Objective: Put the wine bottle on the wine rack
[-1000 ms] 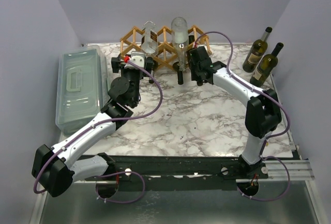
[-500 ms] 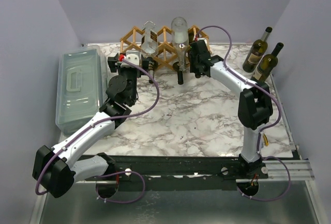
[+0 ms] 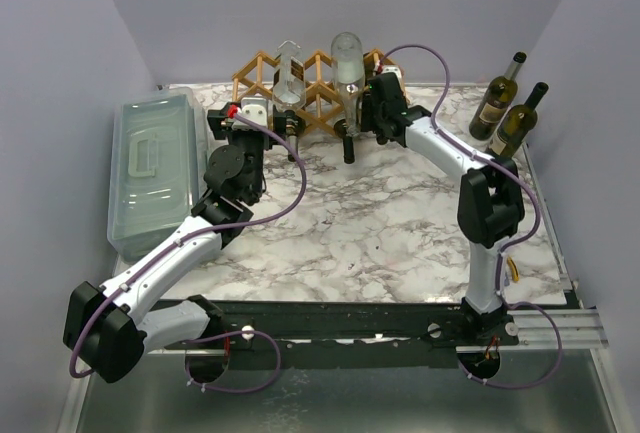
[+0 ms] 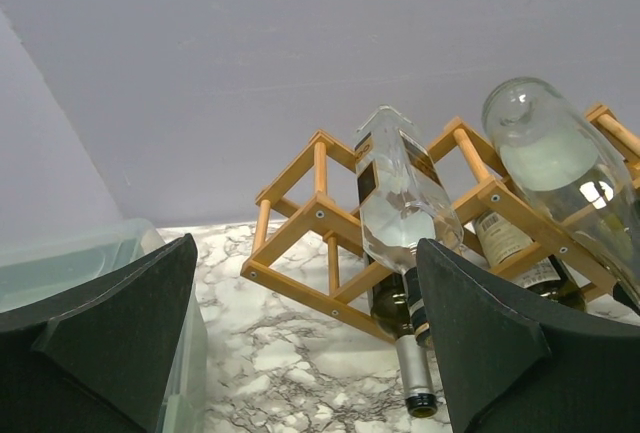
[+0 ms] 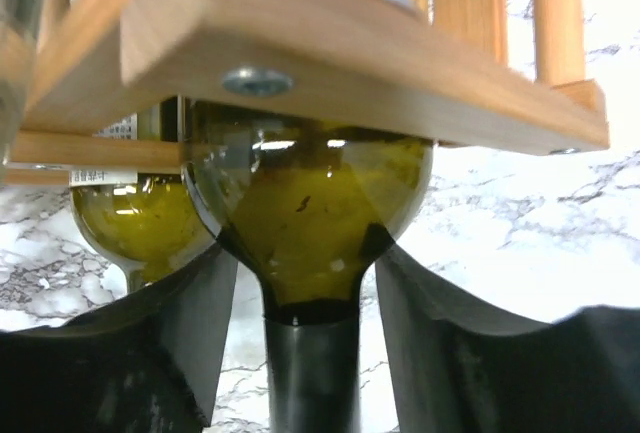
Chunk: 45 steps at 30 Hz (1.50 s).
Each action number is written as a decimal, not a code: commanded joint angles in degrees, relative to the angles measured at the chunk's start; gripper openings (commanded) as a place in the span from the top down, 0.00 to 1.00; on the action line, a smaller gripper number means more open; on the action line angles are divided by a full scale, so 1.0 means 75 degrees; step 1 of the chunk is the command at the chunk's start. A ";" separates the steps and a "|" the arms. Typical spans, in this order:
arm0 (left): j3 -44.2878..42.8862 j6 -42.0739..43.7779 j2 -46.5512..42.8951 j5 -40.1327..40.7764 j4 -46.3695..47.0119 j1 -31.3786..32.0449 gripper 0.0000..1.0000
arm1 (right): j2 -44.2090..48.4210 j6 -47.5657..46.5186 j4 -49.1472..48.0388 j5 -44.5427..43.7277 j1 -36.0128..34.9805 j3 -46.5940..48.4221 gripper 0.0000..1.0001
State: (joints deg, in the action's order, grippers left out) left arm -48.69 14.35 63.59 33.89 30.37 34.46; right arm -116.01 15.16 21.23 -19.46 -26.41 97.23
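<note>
The wooden wine rack point(image 3: 318, 81) stands at the back centre, also in the left wrist view point(image 4: 320, 223) and right wrist view point(image 5: 330, 53). Two clear bottles point(image 3: 290, 75) point(image 3: 347, 59) lie on top of it. A green wine bottle point(image 5: 305, 213) lies in a lower cell, neck towards me. My right gripper point(image 3: 375, 121) point(image 5: 305, 283) is open, its jaws either side of that neck with small gaps. Another green bottle point(image 5: 140, 223) lies in the cell to its left, its neck point(image 3: 348, 143) sticking out. My left gripper point(image 3: 252, 113) point(image 4: 305, 253) is open and empty before the rack's left end.
A grey-green lidded plastic box point(image 3: 150, 168) lies along the left edge. Two upright green bottles point(image 3: 497, 98) point(image 3: 518, 125) stand at the back right by the wall. The back wall is right behind the rack.
My right gripper has moved in towards the rack, closing up to its front. My left gripper has shifted slightly left and towards the rack. The green bottle at my right gripper has slid further into the rack; the other bottles on the rack have not moved.
</note>
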 commanded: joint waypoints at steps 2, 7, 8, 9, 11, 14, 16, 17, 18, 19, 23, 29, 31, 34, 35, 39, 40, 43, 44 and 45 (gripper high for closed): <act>0.0090 -0.0237 -0.0006 -0.0287 0.0087 -0.0059 0.09 | 0.0512 -0.0029 -0.0292 0.0020 0.0010 -0.0364 0.31; 0.0073 -0.0250 -0.0007 -0.0280 0.0065 -0.0059 0.09 | 0.1301 -0.0065 -0.0036 0.0269 0.0006 -0.0957 0.24; 0.0069 -0.0248 -0.0026 -0.0279 0.0055 -0.0060 0.09 | 0.1533 -0.0078 0.0034 0.0308 0.0014 -0.1100 0.24; 0.0070 -0.0250 -0.0060 -0.0282 0.0052 -0.0062 0.09 | 0.1738 -0.0129 0.0143 0.0339 0.0012 -0.1268 0.23; 0.0081 -0.0249 -0.0094 -0.0283 0.0052 -0.0059 0.09 | 0.2228 -0.0267 0.0283 0.0288 0.0012 -0.1705 0.22; 0.0070 -0.0311 -0.0100 -0.0287 0.0029 -0.0061 0.09 | 0.3042 -0.0575 0.0217 -0.0125 0.0018 -0.2535 0.20; 0.0080 -0.0366 -0.0116 -0.0345 -0.0003 -0.0059 0.09 | 0.3472 -0.0737 0.0209 -0.0534 0.0027 -0.2974 0.21; 0.0082 -0.0405 -0.0123 -0.0349 -0.0006 -0.0059 0.09 | 0.3669 -0.0795 0.0224 -0.0694 0.0044 -0.3161 0.20; 0.0080 -0.0451 -0.0124 -0.0336 -0.0018 -0.0065 0.09 | 0.3815 -0.0835 0.0202 -0.0769 0.0104 -0.3307 0.20; 0.0070 -0.0497 -0.0125 -0.0361 -0.0046 -0.0051 0.09 | 0.3985 -0.0839 0.0171 -0.0767 0.0254 -0.3451 0.20; 0.0081 -0.0543 -0.0162 -0.0418 -0.0111 -0.0015 0.09 | 0.4402 -0.0518 0.0226 -0.0412 0.1097 -0.3432 0.20; 0.0047 -0.0458 -0.0170 -0.0376 -0.0135 -0.0007 0.09 | 0.4671 0.0163 0.0066 -0.0763 0.2551 -0.2792 0.20; 0.0034 -0.0431 -0.0199 -0.0314 -0.0147 -0.0004 0.09 | 0.4613 0.0228 0.0093 -0.0756 0.2961 -0.2442 0.21; 0.0070 -0.0437 -0.0258 -0.0328 -0.0147 -0.0004 0.09 | 0.4385 0.0215 0.0213 -0.1166 0.3309 -0.1837 0.21; 0.0068 -0.0438 -0.0241 -0.0316 -0.0147 -0.0004 0.09 | 0.4297 0.0190 0.0216 -0.1315 0.3422 -0.1663 0.21; 0.0070 -0.0516 -0.0253 -0.0353 -0.0146 -0.0010 0.09 | 0.4005 0.0170 0.0169 -0.1823 0.4069 -0.1156 0.21; 0.0064 -0.0529 -0.0254 -0.0354 -0.0147 -0.0001 0.09 | 0.3964 0.0166 0.0068 -0.1830 0.4191 -0.1096 0.21; 0.0068 -0.0577 -0.0258 -0.0364 -0.0147 -0.0002 0.09 | 0.3791 0.0126 -0.0291 -0.2008 0.4427 -0.0966 0.22; 0.0067 -0.0583 -0.0264 -0.0387 -0.0147 -0.0013 0.09 | 0.3695 0.0169 -0.0281 -0.2016 0.4480 -0.0846 0.22; 0.0070 -0.0589 -0.0264 -0.0396 -0.0141 -0.0001 0.09 | 0.3598 0.0249 -0.0226 -0.2000 0.4512 -0.0719 0.23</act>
State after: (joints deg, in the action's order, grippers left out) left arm -48.60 11.14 62.78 32.25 29.43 34.46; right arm -85.93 15.64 20.73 -31.18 6.02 88.84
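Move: My right hand sits at the neck of the bottle just racked, whose middle is about 12 cm straight ahead and roughly level. Next comes the nearer of the two standing wine bottles, about 33 cm to my right, some 3 cm back, its middle 5 cm higher. The farther one is 29 cm right and 5 cm ahead; the clear bottle 7 cm left, 8 cm ahead, 12 cm up. From my left hand, the nearer bottle lies some 62 cm right, 10 cm ahead and 16 cm down. I finish opening my right fingers around the racked bottle's neck and draw back off it about 10 cm, rising as I go. Then I swing right some 30 cm and climb to about 20 cm above where I began, towards the standing bottles, turning clockwise about 40 degrees and lifting the fingertips nearer level, fingers kept open. ##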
